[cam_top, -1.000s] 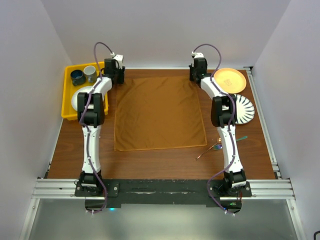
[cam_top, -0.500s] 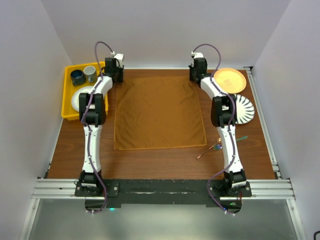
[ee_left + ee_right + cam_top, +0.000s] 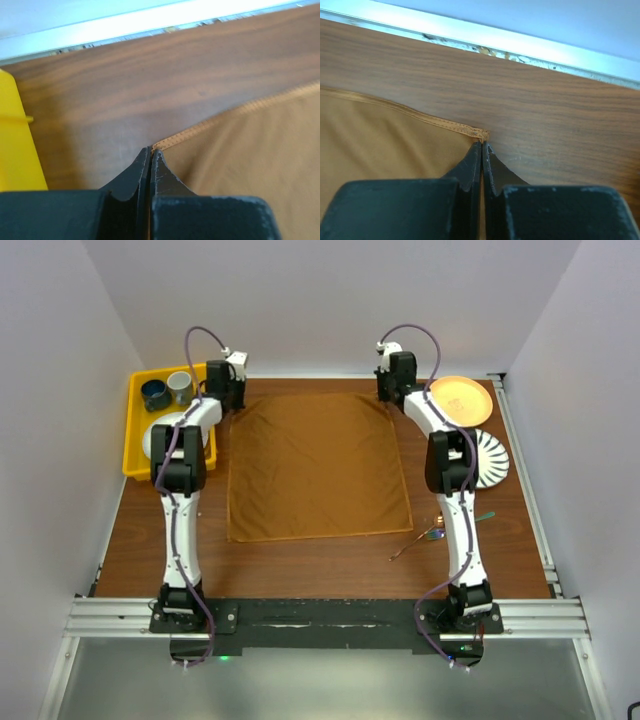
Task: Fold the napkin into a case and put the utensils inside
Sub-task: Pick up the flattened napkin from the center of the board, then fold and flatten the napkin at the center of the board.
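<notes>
The rust-brown napkin (image 3: 318, 465) lies spread flat in the middle of the table. My left gripper (image 3: 236, 398) sits at its far left corner; in the left wrist view the jaws are shut on the hemmed corner of the napkin (image 3: 240, 150), with the left gripper (image 3: 150, 150) tips meeting at the hem. My right gripper (image 3: 388, 395) is at the far right corner, and in the right wrist view the right gripper (image 3: 482, 143) is shut on that corner of the napkin (image 3: 395, 140). The utensils (image 3: 432, 534) lie on the wood near the napkin's near right corner.
A yellow bin (image 3: 137, 430) with two mugs and a white plate stands at the far left. An orange plate (image 3: 461, 400) and a white ribbed plate (image 3: 488, 458) sit at the far right. The table's back rail (image 3: 520, 42) runs close behind both grippers.
The left gripper has closed on the napkin's far left corner. Both arms shifted slightly, and the napkin's far corners have drawn in a little.
</notes>
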Available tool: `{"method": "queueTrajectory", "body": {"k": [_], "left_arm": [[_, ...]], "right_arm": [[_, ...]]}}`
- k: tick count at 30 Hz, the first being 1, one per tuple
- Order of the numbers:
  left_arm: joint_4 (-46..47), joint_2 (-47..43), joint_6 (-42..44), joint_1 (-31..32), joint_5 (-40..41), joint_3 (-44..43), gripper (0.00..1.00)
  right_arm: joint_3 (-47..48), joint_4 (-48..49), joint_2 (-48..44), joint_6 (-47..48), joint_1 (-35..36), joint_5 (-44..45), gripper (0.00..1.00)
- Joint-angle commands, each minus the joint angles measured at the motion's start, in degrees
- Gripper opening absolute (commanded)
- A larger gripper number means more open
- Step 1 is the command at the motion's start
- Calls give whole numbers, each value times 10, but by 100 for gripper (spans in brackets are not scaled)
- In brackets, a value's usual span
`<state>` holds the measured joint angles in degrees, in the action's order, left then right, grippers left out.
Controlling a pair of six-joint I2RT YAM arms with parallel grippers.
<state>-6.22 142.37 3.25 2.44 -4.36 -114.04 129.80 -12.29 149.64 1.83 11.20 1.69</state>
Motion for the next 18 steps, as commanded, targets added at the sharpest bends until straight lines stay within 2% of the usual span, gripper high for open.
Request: {"method": "queueTrajectory", "body": {"k": [1,3,4,7,16,18], "left_arm": [[113,-146,37,-9,-95,88,0],[125,-206,56,-9,-130,153,0],[124,-228,93,-9,-178,177,0],[129,-313,146,-9,-217,301,0],[-19,-482,296,-16,-298,491,0],[-82,-510,351,-20,-307,510,0]], "right_arm": [[-31,-15,-121,45,0,-60,0],[-55,-26,-162,57,0,-64,0],[-82,-36,-176,62,0,-70,0],[-139,-63,-237,85,-4,-96,0],[-342,-141,-382,161,-13,-186,0],[-391,-159,-399,181,-15,-197,0]]}}
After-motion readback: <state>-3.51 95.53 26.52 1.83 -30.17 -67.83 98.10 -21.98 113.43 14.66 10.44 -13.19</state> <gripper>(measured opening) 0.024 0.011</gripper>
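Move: Already pinched in the shut fingers are the napkin's two far corners, a centimetre or two above the board. From the left hand the napkin's near left corner lies about 35 cm straight back, with the yellow tray some 16 cm to its left and 4 cm back. The near right corner is about 35 cm back and 3 cm right of the right hand; the yellow plate is level with that hand, 18 cm right, and the striped plate 20 cm right, 17 cm back. Lifting the far edge clear of the board, both hands keep their pinch and swing back over the napkin towards its near edge: first steeply up by some 14 cm, then mostly back, sinking about 2 cm at the end. The left travels back about 18 cm, drifting right and turning clockwise roughly 30 degrees; the right goes back about 14 cm, turning counter-clockwise. ##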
